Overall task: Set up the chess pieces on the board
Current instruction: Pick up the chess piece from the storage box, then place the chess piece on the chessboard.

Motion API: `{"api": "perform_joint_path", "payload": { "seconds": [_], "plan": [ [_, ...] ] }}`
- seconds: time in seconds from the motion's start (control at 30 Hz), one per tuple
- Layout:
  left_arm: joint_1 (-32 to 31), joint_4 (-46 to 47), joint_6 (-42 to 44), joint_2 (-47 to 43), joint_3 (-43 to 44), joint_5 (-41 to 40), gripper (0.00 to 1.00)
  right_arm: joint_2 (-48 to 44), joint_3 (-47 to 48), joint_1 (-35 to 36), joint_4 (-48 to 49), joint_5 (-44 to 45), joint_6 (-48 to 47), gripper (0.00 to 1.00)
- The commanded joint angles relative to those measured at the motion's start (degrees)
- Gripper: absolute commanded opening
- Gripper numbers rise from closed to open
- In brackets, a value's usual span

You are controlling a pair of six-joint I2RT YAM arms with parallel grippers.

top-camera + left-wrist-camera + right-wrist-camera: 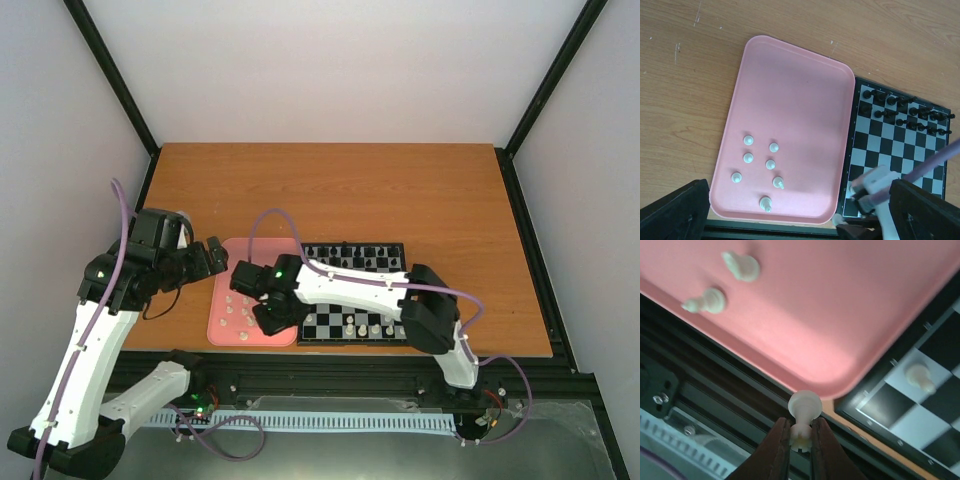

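Observation:
My right gripper (800, 434) is shut on a cream-white chess piece (804, 407), pinching its notched top with the round base pointing away. It hangs over the near corner where the pink tray (840, 305) meets the board (935, 345). From the left wrist, the right gripper (860, 200) shows at the board's (890, 145) near-left corner. Several white pieces (770, 164) stand on the tray (790, 100). Black pieces (905, 112) fill the board's far rows. My left gripper (215, 258) is open above the tray's left side, its fingers (675, 212) wide apart.
The tray (240, 248) lies directly left of the board (325, 325) on the wooden table (330, 190). White pieces (365, 328) stand along the board's near rows, one of them (919, 376) close to the corner. A black frame rail (715, 385) runs along the table's near edge.

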Motion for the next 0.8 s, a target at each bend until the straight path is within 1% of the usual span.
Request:
{"api": "perform_joint_path", "payload": {
  "seconds": [0.0,0.27,0.43,0.77],
  "plan": [
    [0.00,-0.79,0.77,-0.29,1.69,0.60,1.00,-5.39,-6.63,-0.78,1.08,1.21,3.43,0.09],
    [0.01,-0.40,0.68,0.26,1.42,1.13,1.00,-9.31,-14.59,-2.79,3.87,0.36,3.81,0.10],
    [0.00,-0.45,0.77,0.41,1.23,0.93,1.00,-10.27,-17.93,-4.59,5.50,-0.80,3.14,0.10],
    [0.01,-0.15,0.69,0.92,1.09,0.67,1.00,-9.11,-18.91,-5.65,6.34,-2.61,1.62,0.10]
  ]
}}
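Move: The right hand still holds a white rook, and the board's empty near-left corner square (a1) lies about 7 cm to its right, 1 cm ahead and 8 cm below. A pawn stands on the next square, some 3 cm beyond that corner; another white piece is about 9 cm to the corner's right. Left in the tray, the nearest piece is about 9 cm left of the hand and 1 cm back. From the left hand the corner lies some 17 cm right, 5 cm back and 24 cm below. Rightwards first, fast and nearly level, the right arm carries the gripped rook away from the tray's near edge, then sinks about 3 cm as it slows over the near-left corner square, easing slightly forward at the end. It covers roughly 7 cm to the right; the wrist turns slightly clockwise and the fingers keep their hold. ##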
